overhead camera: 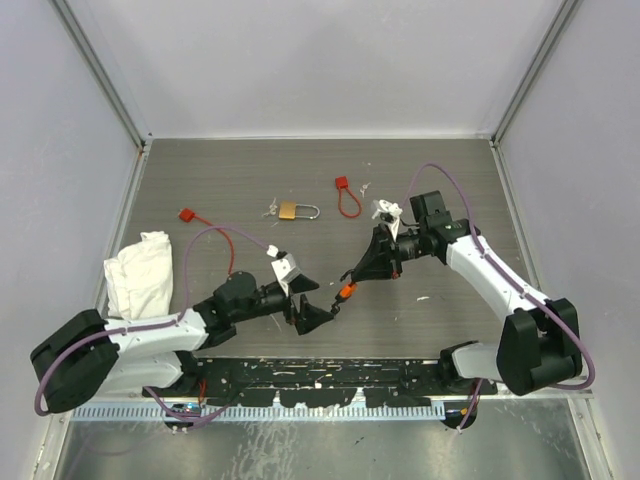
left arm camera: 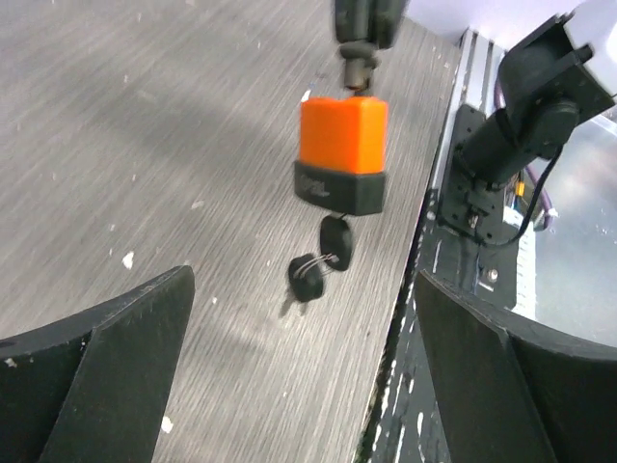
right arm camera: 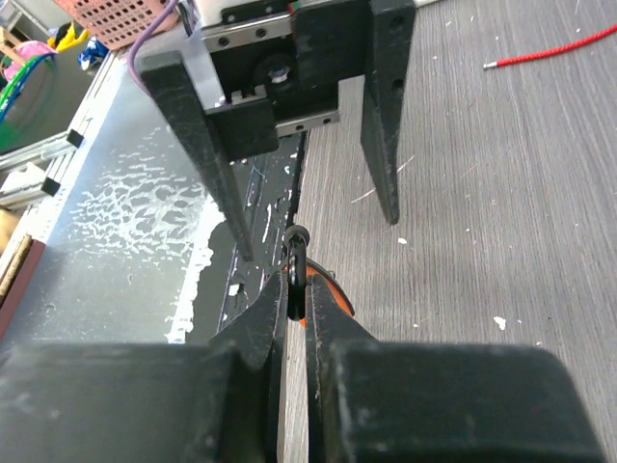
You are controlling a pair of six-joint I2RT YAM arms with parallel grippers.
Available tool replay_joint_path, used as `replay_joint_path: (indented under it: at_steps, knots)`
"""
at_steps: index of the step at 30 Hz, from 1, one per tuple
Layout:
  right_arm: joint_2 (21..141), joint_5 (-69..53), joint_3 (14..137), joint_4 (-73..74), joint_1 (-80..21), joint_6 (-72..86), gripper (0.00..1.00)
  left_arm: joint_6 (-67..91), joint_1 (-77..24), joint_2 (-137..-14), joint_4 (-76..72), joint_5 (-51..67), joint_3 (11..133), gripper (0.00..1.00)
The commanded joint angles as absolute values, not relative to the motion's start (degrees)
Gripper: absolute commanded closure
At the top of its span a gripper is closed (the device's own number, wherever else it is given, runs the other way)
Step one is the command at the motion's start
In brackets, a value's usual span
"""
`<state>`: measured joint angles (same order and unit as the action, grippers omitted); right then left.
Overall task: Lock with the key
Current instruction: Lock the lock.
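An orange padlock (left arm camera: pixel 342 145) with a dark base hangs in the air from its black shackle (right arm camera: pixel 297 253), with my right gripper (right arm camera: pixel 297 301) shut on that shackle. The key (left arm camera: pixel 323 258), a small bunch with dark heads, dangles from the bottom of the padlock. My left gripper (left arm camera: pixel 304 386) stands wide open just left of the key, touching nothing. In the top view the padlock (overhead camera: pixel 346 292) hangs between the right gripper (overhead camera: pixel 351 280) and the left gripper (overhead camera: pixel 318 313), near the table's front edge.
A brass padlock (overhead camera: pixel 290 211) lies at mid table. A red cable lock (overhead camera: pixel 345 196) lies beside it and another (overhead camera: pixel 187 215) farther left. A white cloth (overhead camera: pixel 140 272) sits at the left. The table's front edge and rail (left arm camera: pixel 434 241) run along the bottom of the top view.
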<state>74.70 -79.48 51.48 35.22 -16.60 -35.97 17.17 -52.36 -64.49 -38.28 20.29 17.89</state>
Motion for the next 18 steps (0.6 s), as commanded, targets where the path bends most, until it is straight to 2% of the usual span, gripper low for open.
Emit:
replay_joint_path:
  at_steps: [1,4,8,12,18]
  knots:
    - [72.00,-85.39,54.74,34.67,-15.49,-34.57,0.99,10.84,-59.32,-64.64,-52.24,7.33,19.73,0.02]
    - [72.77,-85.26,54.78,34.64,-14.96,-33.96,0.99,5.38,-64.83,-67.28,-52.48,-3.95,21.50,0.02]
    - [73.18,-85.08,54.86,34.64,-14.57,-33.60,0.99,3.91,-67.45,-71.38,-57.48,-10.71,22.82,0.02]
    - [73.37,-84.91,55.02,34.63,-14.32,-33.41,0.99,3.62,-69.08,-75.76,-58.39,-14.43,24.76,0.12]
    - [73.89,-84.55,55.00,34.63,-14.17,-33.06,0.99,5.38,-69.64,-81.11,-61.35,-16.45,26.52,0.36]
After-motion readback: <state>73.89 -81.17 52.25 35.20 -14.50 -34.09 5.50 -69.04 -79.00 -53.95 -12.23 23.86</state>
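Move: The orange lock body is about 6 cm to the right of my open left hand, some 2 cm farther forward and 2 cm higher. The key hangs from it, about 5 cm right of that hand, 2 cm ahead and 3 cm below. The shackle is 6 cm right, 3 cm ahead and 5 cm up, already pinched in my right fingers; from the right hand the body lies about 4 cm below, 1 cm back and 1 cm left. I swing my left hand right, about 5 cm, to bring its jaws around the lock body: first up some 3 cm and slightly back, then forward about 3 cm while sinking a little. It turns roughly 15 degrees counter-clockwise and rolls its forward side up as the fingers start to close, still well apart. My right hand keeps its pinch on the shackle, lifting about 1 cm. ##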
